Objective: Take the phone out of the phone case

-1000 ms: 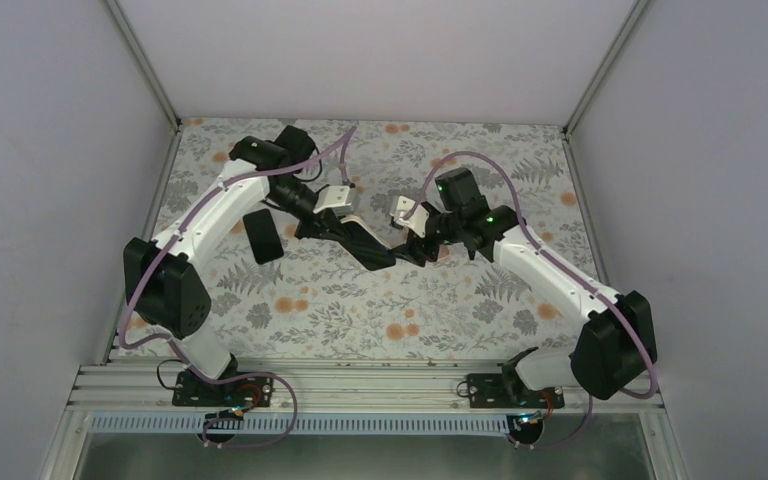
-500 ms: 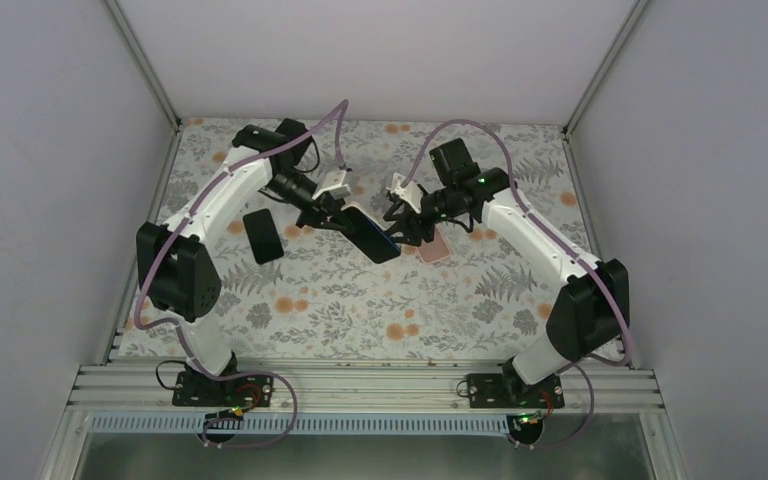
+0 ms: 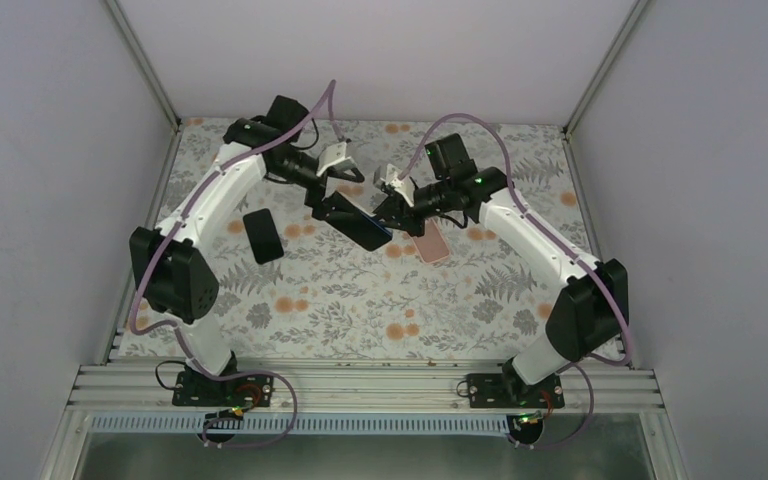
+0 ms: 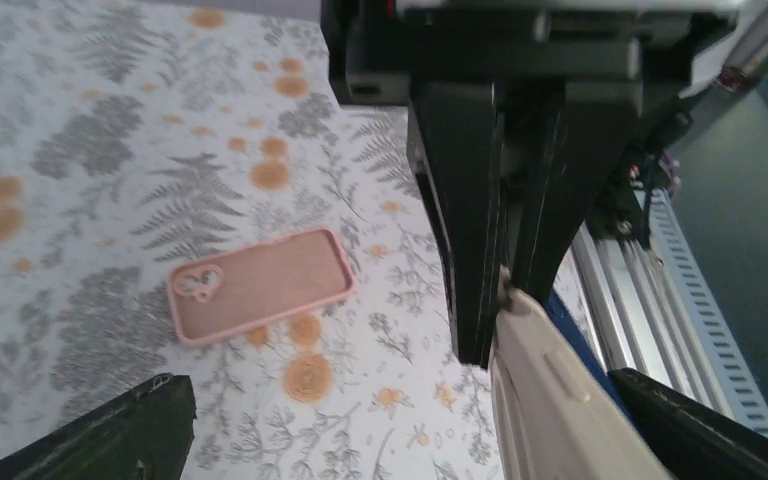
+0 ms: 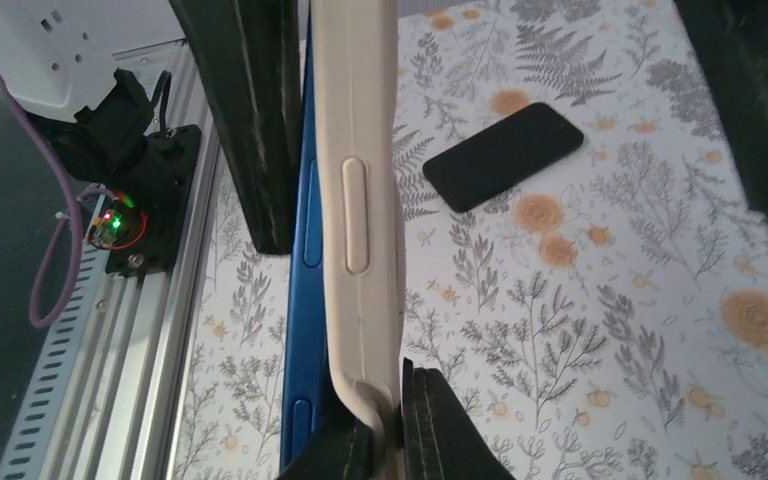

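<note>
A blue phone (image 5: 305,300) sits in a cream case (image 5: 360,200) and is held in the air between both grippers. In the top view it is a dark slab (image 3: 358,222). My left gripper (image 3: 343,207) is shut across the phone and case at one end, and its fingertips (image 4: 480,300) pinch by the cream case (image 4: 560,400). My right gripper (image 3: 392,212) is shut on the cream case's corner lip (image 5: 400,420), which bends away from the blue edge.
An empty pink case (image 3: 433,247) lies on the flowered table under the grippers, and it also shows in the left wrist view (image 4: 260,285). A black phone (image 3: 263,236) lies at the left and shows in the right wrist view (image 5: 505,155). Aluminium rail (image 3: 360,385) runs along the near edge.
Both grippers have risen and shifted toward the back with the cased phone between them. The pink case on the table has come into view.
</note>
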Robot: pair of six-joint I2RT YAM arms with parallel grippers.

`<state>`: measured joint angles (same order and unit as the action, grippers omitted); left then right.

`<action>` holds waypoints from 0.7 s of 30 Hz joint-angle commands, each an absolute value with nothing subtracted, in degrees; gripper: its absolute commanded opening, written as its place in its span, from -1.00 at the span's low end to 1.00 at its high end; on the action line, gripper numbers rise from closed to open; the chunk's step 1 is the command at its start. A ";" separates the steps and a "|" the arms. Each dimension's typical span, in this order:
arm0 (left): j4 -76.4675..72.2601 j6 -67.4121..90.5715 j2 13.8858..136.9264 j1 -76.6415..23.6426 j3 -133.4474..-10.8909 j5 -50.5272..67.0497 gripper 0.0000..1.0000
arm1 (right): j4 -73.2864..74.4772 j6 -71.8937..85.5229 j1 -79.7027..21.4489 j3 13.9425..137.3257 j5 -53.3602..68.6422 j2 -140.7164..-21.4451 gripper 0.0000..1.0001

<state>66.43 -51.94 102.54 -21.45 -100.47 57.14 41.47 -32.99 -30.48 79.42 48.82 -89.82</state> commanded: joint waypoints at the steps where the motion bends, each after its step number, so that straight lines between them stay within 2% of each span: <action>1: 56.70 -46.56 98.27 -19.29 -103.37 55.85 1.00 | 37.57 -33.91 -30.60 77.57 53.01 -87.45 -0.93; 6: 53.53 -42.26 93.52 -17.39 -104.91 47.05 1.00 | 33.15 -30.71 -26.49 72.29 48.24 -88.25 -0.93; 11: 38.03 -35.23 85.15 -18.28 -95.18 36.47 1.00 | 30.63 -24.50 -20.64 74.40 46.58 -94.01 -0.93; 21: 9.39 -32.64 86.26 -34.73 -75.50 11.95 1.00 | 23.15 -1.87 -16.50 90.97 41.55 -103.94 -0.93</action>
<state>24.34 -33.61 84.82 -30.15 -82.41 23.75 30.00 -14.09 -17.34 82.89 41.95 -102.54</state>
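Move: The left hand, already open, has the phone in its case about 4 cm back, 4 cm right and 3 cm below. From the right hand, which pinches the case's right end, their middle lies some 5 cm left, level fore and aft and about 1 cm lower. The empty pink case lies roughly 9 cm ahead, 10 cm right and 24 cm below the right hand. The other black phone is about 24 cm left, 6 cm ahead and 26 cm below the left. Still pinching the end of the case, the right hand carries the phone and case away from the open left hand, first dipping to its right, then sweeping about 14 cm forward while turning clockwise some 30 degrees. The left hand stays wide open, climbs about 10 cm, drifting forward and left, then swings back right and down as its wrist turns its fingers more forward. ##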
